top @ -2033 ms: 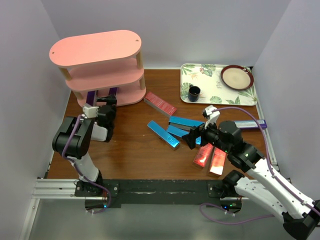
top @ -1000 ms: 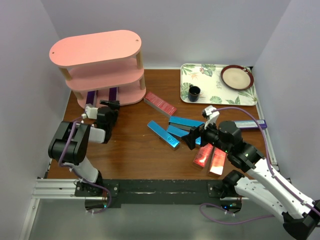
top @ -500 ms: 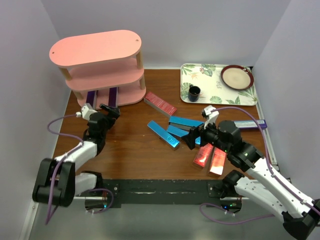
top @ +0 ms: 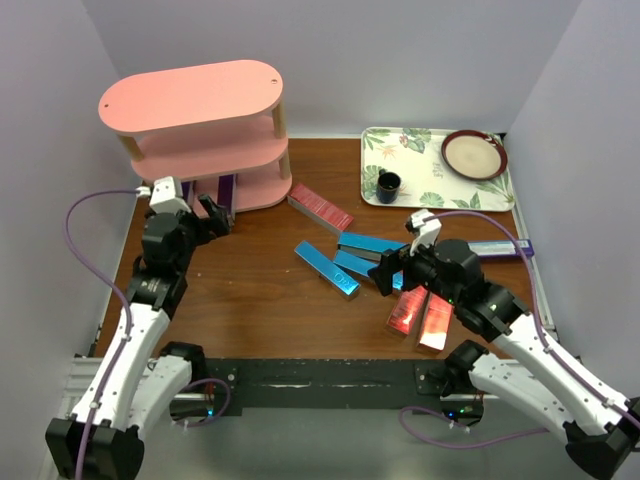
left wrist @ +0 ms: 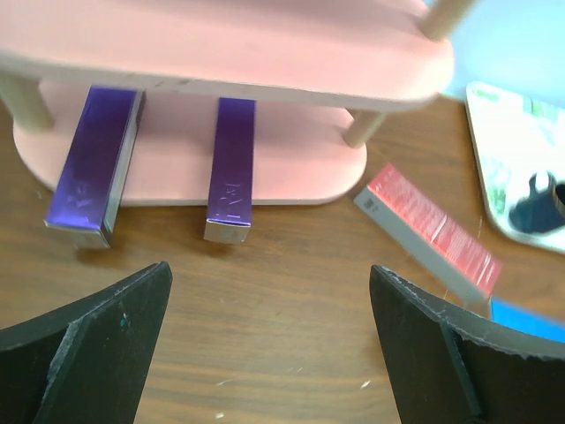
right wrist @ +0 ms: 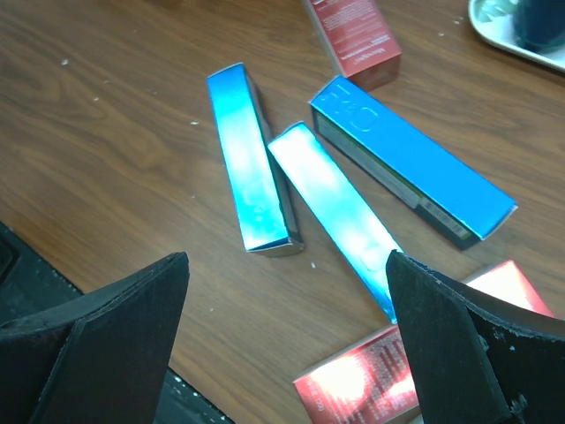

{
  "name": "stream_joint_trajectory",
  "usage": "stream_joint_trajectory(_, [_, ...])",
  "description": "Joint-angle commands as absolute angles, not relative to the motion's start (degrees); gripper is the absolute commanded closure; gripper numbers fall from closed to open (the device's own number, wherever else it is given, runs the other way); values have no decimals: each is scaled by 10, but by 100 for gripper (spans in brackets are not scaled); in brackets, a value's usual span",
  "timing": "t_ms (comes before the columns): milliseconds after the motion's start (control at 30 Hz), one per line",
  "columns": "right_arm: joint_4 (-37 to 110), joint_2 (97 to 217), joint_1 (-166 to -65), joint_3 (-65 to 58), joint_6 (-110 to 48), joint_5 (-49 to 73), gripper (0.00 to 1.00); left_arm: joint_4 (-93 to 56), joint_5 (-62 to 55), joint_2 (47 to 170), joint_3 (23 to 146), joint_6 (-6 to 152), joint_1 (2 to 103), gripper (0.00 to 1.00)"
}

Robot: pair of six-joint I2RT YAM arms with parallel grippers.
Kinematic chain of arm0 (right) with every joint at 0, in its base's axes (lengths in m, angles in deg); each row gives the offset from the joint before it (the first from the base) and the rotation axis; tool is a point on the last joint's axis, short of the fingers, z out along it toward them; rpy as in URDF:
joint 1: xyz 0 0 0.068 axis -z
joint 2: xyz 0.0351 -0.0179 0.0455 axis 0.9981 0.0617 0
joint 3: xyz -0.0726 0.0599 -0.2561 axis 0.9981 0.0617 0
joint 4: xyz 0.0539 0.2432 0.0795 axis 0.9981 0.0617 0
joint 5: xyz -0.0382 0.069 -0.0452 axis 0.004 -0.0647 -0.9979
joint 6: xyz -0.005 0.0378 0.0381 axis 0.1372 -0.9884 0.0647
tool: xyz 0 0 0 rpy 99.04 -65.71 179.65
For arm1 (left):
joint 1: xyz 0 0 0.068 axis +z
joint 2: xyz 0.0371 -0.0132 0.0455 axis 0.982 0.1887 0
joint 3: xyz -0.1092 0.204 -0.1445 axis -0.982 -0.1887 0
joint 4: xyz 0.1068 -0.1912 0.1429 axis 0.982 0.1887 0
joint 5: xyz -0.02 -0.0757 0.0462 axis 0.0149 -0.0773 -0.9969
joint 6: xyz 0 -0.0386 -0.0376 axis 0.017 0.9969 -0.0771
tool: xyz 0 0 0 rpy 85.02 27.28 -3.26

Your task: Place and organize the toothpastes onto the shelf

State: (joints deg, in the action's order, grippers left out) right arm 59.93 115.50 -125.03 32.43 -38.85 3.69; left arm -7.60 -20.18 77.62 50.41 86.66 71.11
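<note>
The pink three-tier shelf (top: 190, 100) stands at the back left. Two purple toothpastes (left wrist: 93, 163) (left wrist: 231, 168) lie on its bottom board, their ends sticking out. My left gripper (top: 210, 212) (left wrist: 269, 267) hovers open and empty just in front of them. A red carton (top: 320, 207) (left wrist: 433, 234) lies right of the shelf. Three blue cartons (right wrist: 250, 172) (right wrist: 340, 212) (right wrist: 406, 168) lie mid-table under my right gripper (top: 385, 275) (right wrist: 288, 256), which is open and empty. Two more red cartons (top: 406, 312) (top: 436, 322) lie beside it.
A floral tray (top: 415, 165) at the back right holds a brown-rimmed plate (top: 474, 154) and a dark cup (top: 388, 185). A pale carton with a purple end (top: 505, 249) lies by the right wall, behind the right arm. White walls close in both sides.
The left arm has stretched out from its folded pose, and its gripper has risen in front of the shelf. The right arm and all cartons have stayed put.
</note>
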Motion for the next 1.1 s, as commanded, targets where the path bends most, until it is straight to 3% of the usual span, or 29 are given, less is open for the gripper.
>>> stream_joint_trajectory(0, [645,1199,-1250,267,-411,-35,1,-26,-121,732,523,696,709,0])
stream_joint_trajectory(133, [674,1264,-1250,232,-442,-123,1,-74,-41,684,474,692,703,0])
stream_joint_trajectory(400, [728,1374,-1203,173,-529,-293,1,-66,-98,627,452,668,628,0])
stream_joint_trajectory(700, [711,1438,-950,161,-593,-277,1,-53,-134,570,441,671,558,0])
stream_joint_trajectory(1067, [691,1625,-815,115,-698,-232,1,-49,-157,539,435,669,518,0])
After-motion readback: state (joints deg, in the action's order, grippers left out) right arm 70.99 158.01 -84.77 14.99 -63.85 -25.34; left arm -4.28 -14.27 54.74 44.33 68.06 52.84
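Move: The loose purple toothpaste by the right wall lies about 31 cm to the right of my right hand, 12 cm farther out and some 18 cm below. The nearer red toothpaste is about 8 cm to this hand's right and 1 cm back, the outer red one 16 cm right and 5 cm back. That loose purple box is roughly 77 cm right of my left hand and 2 cm ahead; the inner purple box on the shelf is 19 cm ahead of my left hand, 3 cm right. I swing my open right hand clear of the blue and red boxes, first forward and then mostly to the right, about 25 cm across and 11 cm out, sinking some 10 cm late on, while turning it clockwise nearly 80 degrees and tipping the fingers down over the near end of the loose purple toothpaste. My empty left hand backs off from the shelf, about 8 cm back and as much right, rising slightly, turning clockwise and tipping up, still open. ##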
